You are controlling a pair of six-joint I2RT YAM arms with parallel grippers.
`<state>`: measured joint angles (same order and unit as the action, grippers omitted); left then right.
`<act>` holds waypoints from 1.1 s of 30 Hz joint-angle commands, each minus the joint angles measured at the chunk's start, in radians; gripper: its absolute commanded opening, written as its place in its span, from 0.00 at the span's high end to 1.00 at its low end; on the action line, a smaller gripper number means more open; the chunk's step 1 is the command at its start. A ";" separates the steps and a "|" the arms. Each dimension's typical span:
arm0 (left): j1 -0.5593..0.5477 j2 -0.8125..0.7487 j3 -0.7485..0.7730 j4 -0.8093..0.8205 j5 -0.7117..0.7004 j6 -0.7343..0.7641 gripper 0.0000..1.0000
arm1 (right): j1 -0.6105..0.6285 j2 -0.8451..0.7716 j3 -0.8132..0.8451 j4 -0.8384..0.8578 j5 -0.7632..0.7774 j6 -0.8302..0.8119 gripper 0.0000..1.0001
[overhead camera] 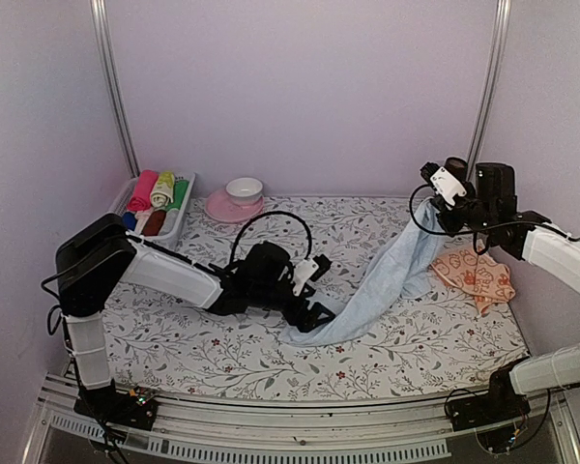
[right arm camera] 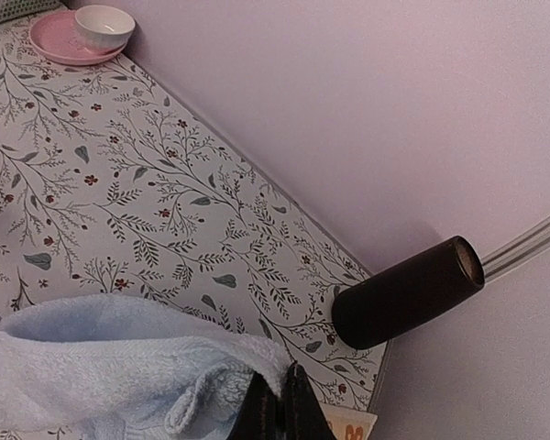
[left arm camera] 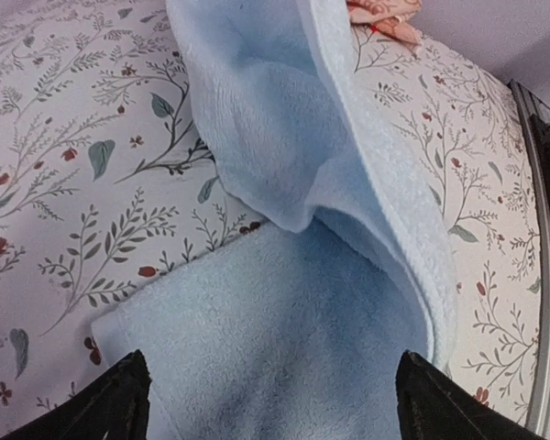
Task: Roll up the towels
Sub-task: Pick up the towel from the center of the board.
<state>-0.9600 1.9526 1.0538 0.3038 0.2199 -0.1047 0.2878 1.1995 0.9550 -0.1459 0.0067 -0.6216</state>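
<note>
The pale blue towel (overhead camera: 391,275) hangs in a slanted band from the back right down to the table's middle. My right gripper (overhead camera: 433,203) is raised and shut on its top corner; in the right wrist view the fingers (right arm camera: 280,414) pinch the blue towel's (right arm camera: 119,367) folded edge. My left gripper (overhead camera: 317,317) stands open low over the towel's lower end. The blue towel (left arm camera: 284,339) lies flat between its wide-apart fingertips (left arm camera: 119,403). The peach-orange towel (overhead camera: 474,274) lies crumpled on the sheet at the right, under the right arm, and its edge (left arm camera: 380,9) shows past the blue one.
A bin (overhead camera: 179,224) of rolled cloths stands at the back left. Beside it is a pink saucer (overhead camera: 222,208) with a white cup (overhead camera: 244,188); the same cup (right arm camera: 104,23) shows in the right wrist view. Walls close in on the back and both sides.
</note>
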 commanded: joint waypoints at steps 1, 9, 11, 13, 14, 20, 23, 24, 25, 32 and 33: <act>-0.011 -0.027 -0.066 0.045 0.094 0.036 0.10 | -0.001 0.016 -0.032 0.085 0.148 -0.046 0.98; -0.012 -0.061 -0.119 0.020 0.197 0.022 0.29 | 0.000 -0.028 -0.071 0.111 0.155 -0.065 0.97; -0.012 -0.072 -0.135 0.025 0.205 0.014 0.30 | -0.001 -0.021 -0.073 0.112 0.158 -0.067 0.97; -0.011 -0.089 -0.151 0.036 0.206 0.004 0.29 | 0.000 -0.011 -0.073 0.112 0.163 -0.067 0.97; -0.011 -0.100 -0.160 0.046 0.206 -0.002 0.29 | 0.001 -0.007 -0.074 0.113 0.165 -0.068 0.97; -0.004 -0.142 -0.208 0.135 0.263 -0.026 0.33 | 0.001 0.000 -0.076 0.114 0.159 -0.066 0.97; -0.003 -0.117 -0.195 0.132 0.309 -0.030 0.37 | 0.001 -0.001 -0.079 0.113 0.160 -0.067 0.97; -0.003 -0.104 -0.187 0.124 0.312 -0.030 0.38 | 0.001 -0.001 -0.080 0.114 0.160 -0.067 0.97; -0.004 -0.091 -0.179 0.113 0.312 -0.030 0.40 | 0.001 -0.002 -0.082 0.113 0.160 -0.067 0.97; -0.007 -0.052 -0.161 0.143 0.327 -0.052 0.47 | 0.001 0.001 -0.090 0.118 0.166 -0.070 0.97; -0.008 -0.047 -0.152 0.135 0.321 -0.052 0.51 | 0.001 0.000 -0.088 0.118 0.164 -0.069 0.97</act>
<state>-0.9604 1.8805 0.8688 0.4072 0.5117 -0.1452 0.2878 1.1980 0.8719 -0.0586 0.1528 -0.6933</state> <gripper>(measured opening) 0.545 0.032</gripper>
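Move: The near edge of the blue towel's lying end is about 6 cm back of the left hand, roughly 1 cm to its right and 5 cm lower. The orange cloth lies some 20 cm ahead of that hand and 40 cm to its right. From the right hand, already pinching the raised end, that near edge is about 18 cm back, 28 cm left and 25 cm below; the black cylinder stands roughly 28 cm ahead and 10 cm right. Back towards its base, about 7 cm, the left hand draws across the lying end to the blue towel's near edge, dipping briefly, rising and sinking again as it turns some 15 degrees clockwise. Its fingers narrow from nearly wide to about half open, one either side of the edge. The right hand keeps its pinch and eases a little right and down, then holds. ##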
